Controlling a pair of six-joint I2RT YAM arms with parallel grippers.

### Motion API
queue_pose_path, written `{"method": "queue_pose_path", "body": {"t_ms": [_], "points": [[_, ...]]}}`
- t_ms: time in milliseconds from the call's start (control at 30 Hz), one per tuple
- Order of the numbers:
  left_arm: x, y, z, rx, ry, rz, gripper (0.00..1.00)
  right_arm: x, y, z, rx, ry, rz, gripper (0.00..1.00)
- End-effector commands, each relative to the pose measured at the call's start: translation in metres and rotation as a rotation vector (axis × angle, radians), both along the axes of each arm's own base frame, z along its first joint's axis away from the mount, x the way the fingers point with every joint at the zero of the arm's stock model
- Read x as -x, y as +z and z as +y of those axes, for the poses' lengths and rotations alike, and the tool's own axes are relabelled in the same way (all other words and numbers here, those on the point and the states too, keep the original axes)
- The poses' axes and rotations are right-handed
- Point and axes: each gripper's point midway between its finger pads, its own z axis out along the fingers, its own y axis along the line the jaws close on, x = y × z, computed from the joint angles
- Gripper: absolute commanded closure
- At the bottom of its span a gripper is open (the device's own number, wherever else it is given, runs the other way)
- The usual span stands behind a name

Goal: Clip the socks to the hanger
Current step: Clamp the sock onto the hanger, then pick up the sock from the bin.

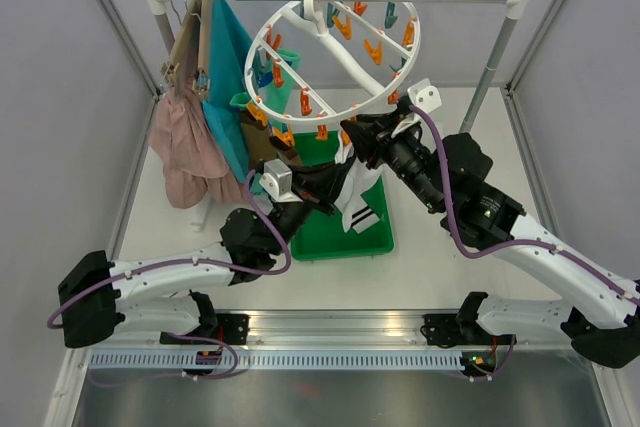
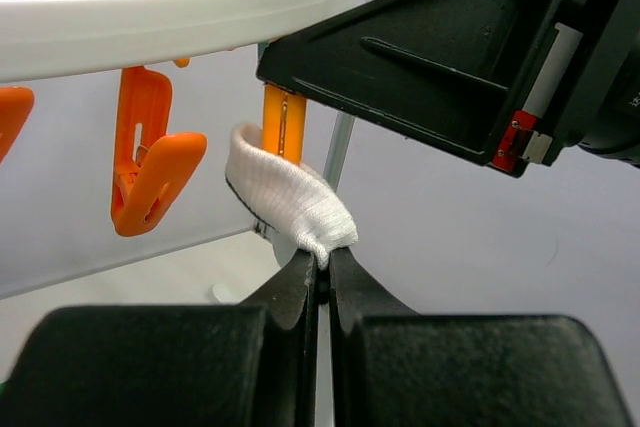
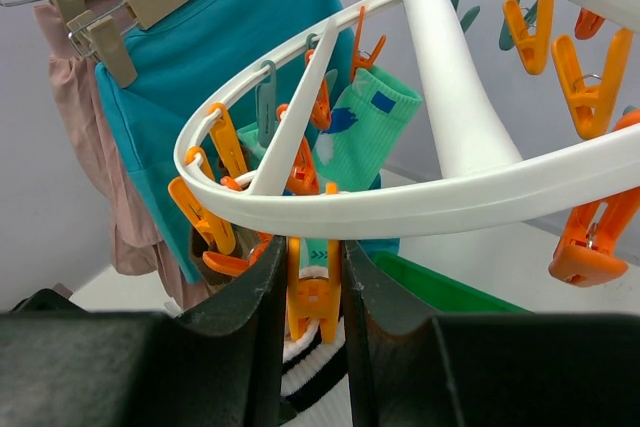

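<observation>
The white ring hanger (image 1: 300, 22) hangs tilted from the rail, with orange and teal pegs round its rim (image 3: 420, 197). My left gripper (image 2: 326, 259) is shut on the cuff edge of a white sock (image 2: 290, 202) and holds it up under the rim. The sock's dark-striped cuff (image 3: 315, 372) lies right below an orange peg (image 3: 313, 292). My right gripper (image 3: 313, 282) is slightly open around that peg, one finger on each side. From above, both grippers (image 1: 338, 169) (image 1: 360, 135) meet at the ring's near edge, and the sock (image 1: 360, 202) dangles below. A mint-teal sock (image 3: 362, 127) and a brown sock (image 1: 262, 144) are clipped on the ring.
A green tray (image 1: 375, 237) lies on the table under the hanger. A teal garment (image 1: 228, 67) and a pink garment (image 1: 185, 152) hang on tan hangers (image 1: 195, 32) at the rail's left end. Free orange pegs (image 2: 150, 162) hang beside the one between my right gripper's fingers.
</observation>
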Motion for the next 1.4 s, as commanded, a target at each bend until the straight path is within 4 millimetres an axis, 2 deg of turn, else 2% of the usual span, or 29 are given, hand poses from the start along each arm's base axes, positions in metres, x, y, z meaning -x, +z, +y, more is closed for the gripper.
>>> {"method": "queue_pose_path", "body": {"t_ms": [0, 67, 100, 167, 200, 233, 367, 400, 433, 500, 533, 600, 633, 667, 733, 833, 967, 1000, 1067, 1100, 1367], "points": [[-0.003, 0.026, 0.017, 0.046, 0.050, 0.001, 0.98, 0.006, 0.012, -0.007, -0.038, -0.006, -0.011, 0.73], [-0.006, 0.022, 0.019, 0.024, 0.064, 0.029, 0.98, 0.009, 0.012, -0.006, -0.043, 0.017, -0.009, 0.63], [-0.006, 0.027, 0.022, 0.033, 0.072, 0.036, 0.98, 0.012, 0.014, -0.007, -0.053, 0.023, -0.009, 0.57], [-0.009, 0.026, 0.026, 0.024, 0.090, 0.066, 0.98, 0.014, 0.013, -0.008, -0.059, 0.032, 0.008, 0.51], [-0.009, 0.027, 0.027, 0.010, 0.093, 0.077, 0.98, 0.017, 0.013, -0.008, -0.062, 0.042, 0.011, 0.42], [-0.012, 0.025, 0.030, 0.003, 0.113, 0.097, 0.98, 0.020, 0.015, -0.010, -0.076, 0.051, 0.018, 0.39], [-0.017, 0.021, 0.041, -0.024, 0.162, 0.159, 0.98, 0.032, 0.009, -0.015, -0.072, 0.083, 0.056, 0.31], [-0.021, 0.015, 0.044, -0.053, 0.191, 0.193, 0.98, 0.034, 0.008, -0.021, -0.075, 0.072, 0.061, 0.30], [-0.021, 0.018, 0.049, -0.048, 0.203, 0.204, 0.98, 0.034, 0.001, -0.026, -0.062, 0.056, 0.080, 0.29], [-0.023, 0.018, 0.056, -0.060, 0.229, 0.232, 0.98, 0.037, 0.001, -0.041, -0.083, 0.016, 0.090, 0.29], [-0.024, 0.013, 0.062, -0.089, 0.254, 0.254, 0.98, 0.036, -0.010, -0.044, -0.071, 0.005, 0.106, 0.28], [-0.026, 0.015, 0.071, -0.092, 0.292, 0.276, 0.98, 0.039, -0.023, -0.053, -0.061, -0.017, 0.132, 0.29], [-0.026, 0.007, 0.074, -0.133, 0.306, 0.295, 0.98, 0.037, -0.033, -0.056, -0.037, -0.040, 0.155, 0.28], [-0.026, 0.012, 0.079, -0.130, 0.317, 0.299, 0.98, 0.037, -0.038, -0.058, -0.028, -0.049, 0.164, 0.29], [-0.026, 0.005, 0.089, -0.161, 0.354, 0.327, 0.98, 0.033, -0.059, -0.058, 0.008, -0.074, 0.198, 0.29], [-0.024, 0.006, 0.105, -0.155, 0.388, 0.346, 0.98, 0.025, -0.089, -0.056, 0.063, -0.110, 0.244, 0.29], [-0.024, 0.002, 0.126, -0.207, 0.461, 0.381, 0.98, 0.016, -0.131, -0.045, 0.139, -0.132, 0.316, 0.29], [-0.023, 0.002, 0.131, -0.213, 0.476, 0.388, 0.98, 0.012, -0.149, -0.040, 0.178, -0.142, 0.344, 0.29], [-0.023, 0.008, 0.142, -0.201, 0.512, 0.394, 0.98, 0.008, -0.167, -0.037, 0.208, -0.161, 0.375, 0.29], [-0.023, 0.001, 0.149, -0.238, 0.543, 0.409, 0.98, 0.004, -0.185, -0.034, 0.247, -0.174, 0.402, 0.29], [-0.023, 0.012, 0.182, -0.276, 0.679, 0.419, 0.98, -0.007, -0.279, -0.018, 0.408, -0.205, 0.569, 0.34]]}}
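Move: The left hand pinches the white sock's cuff. The orange clip on it is about 4 cm ahead, 2 right and 4 up, between the right fingers; the brown sock on the ring is some 14 cm left of the left hand and 6 ahead, slightly lower. For the right hand, the striped sock in the green basket is roughly 42 cm below, 4 ahead and 3 right. Leftward, about 15 cm and slightly forward, the left hand draws the pinched cuff towards the teal cloth, turning some 30 degrees counter-clockwise and tipping down. The right fingers open off the orange clip; that hand backs away to the right about 5 cm, then drops some 25 cm, tilting down over the basket towards the striped sock, fingers wide. ##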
